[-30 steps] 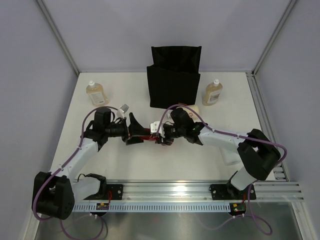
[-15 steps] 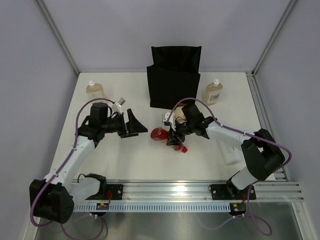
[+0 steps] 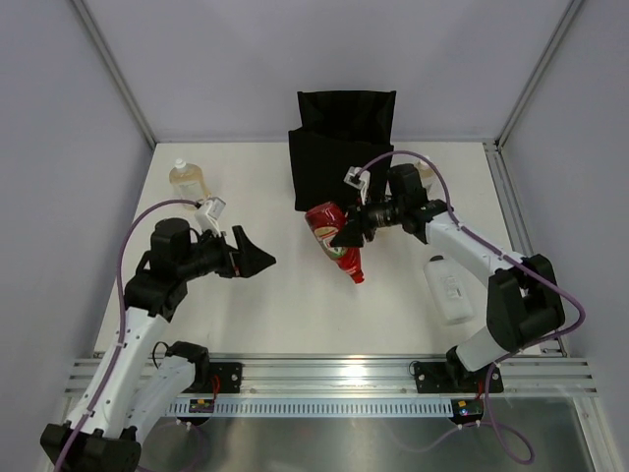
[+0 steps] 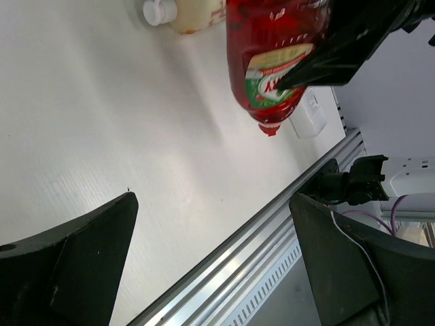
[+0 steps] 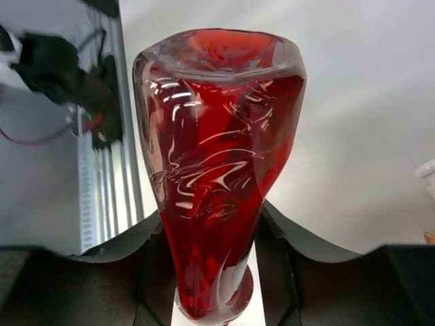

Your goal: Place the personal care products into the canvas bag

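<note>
A red bottle (image 3: 332, 236) hangs tilted in the air, cap down, just in front of the black canvas bag (image 3: 339, 162). My right gripper (image 3: 352, 228) is shut on it. In the right wrist view the bottle (image 5: 217, 149) fills the frame, with a dark finger (image 5: 122, 255) on either side of its narrow end. My left gripper (image 3: 257, 258) stands open and empty to the left, apart from the bottle. The left wrist view shows the red bottle (image 4: 275, 54) beyond that gripper (image 4: 211, 204).
One amber bottle (image 3: 187, 179) stands at the far left of the table. A flat white bottle (image 3: 450, 290) lies near the right edge. A pale bottle with a white cap (image 4: 183, 10) lies past the red one. The metal rail (image 3: 334, 379) runs along the near edge.
My right gripper has lifted the red bottle off the table and carried it back and right toward the bag. The left arm has drawn back to the left, still open.
</note>
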Robot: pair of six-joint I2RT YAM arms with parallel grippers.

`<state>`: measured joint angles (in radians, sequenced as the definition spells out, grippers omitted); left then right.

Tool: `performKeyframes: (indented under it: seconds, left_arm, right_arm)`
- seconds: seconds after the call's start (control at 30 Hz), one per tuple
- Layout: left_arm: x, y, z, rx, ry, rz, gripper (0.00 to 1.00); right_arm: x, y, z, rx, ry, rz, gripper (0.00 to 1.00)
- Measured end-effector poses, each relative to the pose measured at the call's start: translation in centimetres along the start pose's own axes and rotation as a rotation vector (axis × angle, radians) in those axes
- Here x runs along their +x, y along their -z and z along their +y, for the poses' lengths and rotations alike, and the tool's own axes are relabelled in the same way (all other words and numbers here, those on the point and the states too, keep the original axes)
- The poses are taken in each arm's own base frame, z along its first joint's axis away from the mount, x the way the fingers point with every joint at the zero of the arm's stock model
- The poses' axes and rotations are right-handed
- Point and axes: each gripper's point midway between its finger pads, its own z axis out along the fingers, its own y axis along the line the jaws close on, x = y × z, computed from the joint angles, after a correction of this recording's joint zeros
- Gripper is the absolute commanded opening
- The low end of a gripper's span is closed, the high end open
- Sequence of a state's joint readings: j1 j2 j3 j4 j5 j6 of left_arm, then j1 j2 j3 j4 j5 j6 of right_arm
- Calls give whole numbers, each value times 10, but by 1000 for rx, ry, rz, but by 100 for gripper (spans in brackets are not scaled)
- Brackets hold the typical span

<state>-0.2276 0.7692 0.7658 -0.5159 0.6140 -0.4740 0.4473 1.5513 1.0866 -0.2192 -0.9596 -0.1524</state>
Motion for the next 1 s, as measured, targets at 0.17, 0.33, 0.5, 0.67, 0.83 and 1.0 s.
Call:
performKeyframes:
  seconds: [0.17, 0.33, 0.5, 0.67, 0.83, 1.0]
  left_arm:
    - [-6, 15, -7, -9, -42, -76, 99]
    - [-11, 23, -5, -41, -57, -140, 99]
    - [-3, 20, 7, -79, -27, -129, 99]
    - [-3, 18, 19, -134, -26, -129, 99]
    - [-13, 18, 31, -215, -33, -140, 99]
    - [-22, 20, 41, -279, -34, -175, 99]
  right_arm:
    - [-56, 20, 2, -8, -86, -127, 0]
    - [-173, 57, 4, 6, 5, -294, 0]
    - [-291, 106, -8, 54, 180, -486, 0]
    - [-357, 136, -59, 177, 284, -630, 0]
    - [-332, 119, -147, 347, 250, -593, 0]
    - [-239, 82, -223, 453, 173, -360, 15]
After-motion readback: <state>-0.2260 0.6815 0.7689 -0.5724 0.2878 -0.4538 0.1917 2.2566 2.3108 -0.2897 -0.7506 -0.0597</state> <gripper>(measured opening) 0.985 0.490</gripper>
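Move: The mouth of the canvas bag is about 28 cm ahead of the right hand, nearly straight in line, with its rim some 8 cm higher; the hand already holds the red bottle. On the table, the cream bottle lies about 14 cm ahead and 6 cm to the right, 15 cm lower, and the right amber bottle stands 24 cm ahead and 20 cm right. From the left hand the mouth is roughly 35 cm ahead, 23 cm right and slightly higher. Swinging up and over the front of the canvas bag, the right hand carries the red bottle about 30 cm forward and a little right, climbing some 30 cm, then plunging nearly 20 cm to bring it neck-first into the mouth. The wrist turns clockwise on the way and the fingers keep their grip. The empty left hand, still open, drifts about 5 cm left. ##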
